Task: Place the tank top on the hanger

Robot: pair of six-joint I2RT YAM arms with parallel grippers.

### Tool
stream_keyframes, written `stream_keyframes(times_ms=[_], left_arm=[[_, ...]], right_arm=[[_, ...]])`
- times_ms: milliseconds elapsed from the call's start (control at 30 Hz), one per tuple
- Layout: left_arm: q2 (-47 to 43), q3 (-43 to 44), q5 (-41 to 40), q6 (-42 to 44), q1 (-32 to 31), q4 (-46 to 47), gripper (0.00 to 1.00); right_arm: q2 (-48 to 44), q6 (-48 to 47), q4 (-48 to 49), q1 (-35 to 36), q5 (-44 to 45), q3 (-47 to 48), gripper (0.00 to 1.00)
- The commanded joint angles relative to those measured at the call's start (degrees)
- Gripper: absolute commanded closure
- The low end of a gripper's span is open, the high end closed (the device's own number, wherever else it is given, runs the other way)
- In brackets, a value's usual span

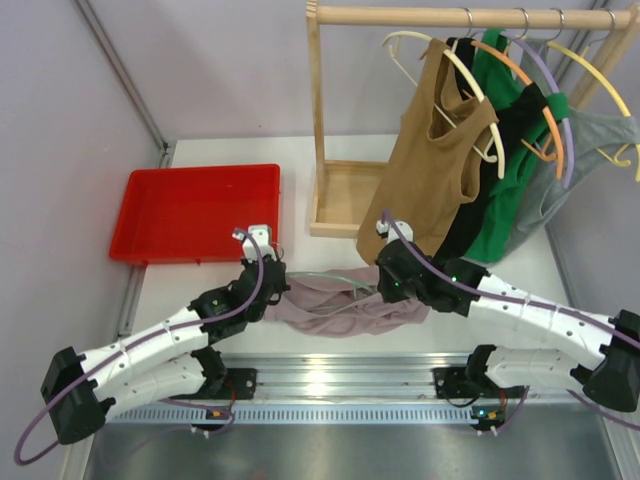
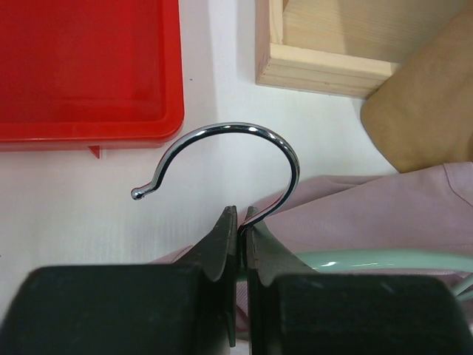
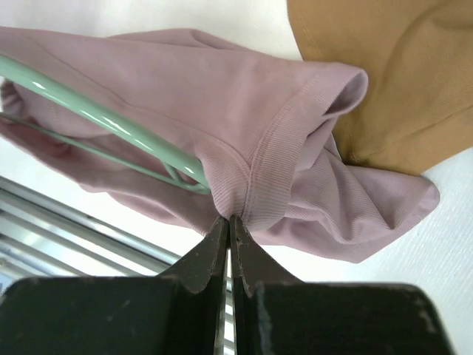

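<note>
The pale mauve tank top (image 1: pixel 340 305) lies bunched on the white table between the two arms. The mint-green hanger (image 3: pixel 111 122) runs partly inside it, one arm slipped under the fabric. My left gripper (image 2: pixel 241 214) is shut on the base of the hanger's silver hook (image 2: pixel 236 140); the green bar (image 2: pixel 384 259) runs off to the right. My right gripper (image 3: pixel 228 220) is shut on the ribbed hem of the tank top (image 3: pixel 259 148), just where the hanger's end goes into the cloth. In the top view the left gripper (image 1: pixel 272 282) and the right gripper (image 1: pixel 388 285) sit at the garment's two ends.
A red tray (image 1: pixel 195 212) lies at the back left. A wooden rack (image 1: pixel 340 190) stands behind, with a tan-brown tank top (image 1: pixel 430 165), green and grey garments on cream, orange and purple hangers. The brown top hangs just behind my right gripper. An aluminium rail (image 1: pixel 340 375) runs along the near edge.
</note>
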Motion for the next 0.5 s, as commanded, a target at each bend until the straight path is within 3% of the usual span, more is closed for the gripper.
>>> stream_keyframes(times_ms=[0, 467], left_arm=[[-0.06, 1.72, -0.61, 2.84, -0.11, 7.62, 1.0], [5.57, 6.46, 0.45, 5.75, -2.48, 14.47, 1.0]], right_arm=[[0.87, -1.28, -1.51, 0.4, -0.89, 5.21, 1.0], [8.6, -4.79, -3.54, 1.19, -1.41, 19.28, 1.0]])
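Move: The mint hanger's right end lies just by the right hand, about 2 cm left, 1 cm ahead and 2 cm below. The pink tank top's spread body centres some 11 cm left, 1 cm back and 7 cm below that hand; the rack base is about 27 cm ahead, 10 cm left and 7 cm below. From the left hand, holding the hook, that hanger end lies about 23 cm right, 1 cm back and 2 cm below. Right hand draws the pinched strap up-left about 7 cm over the hanger's end; left carries the hanger right. ##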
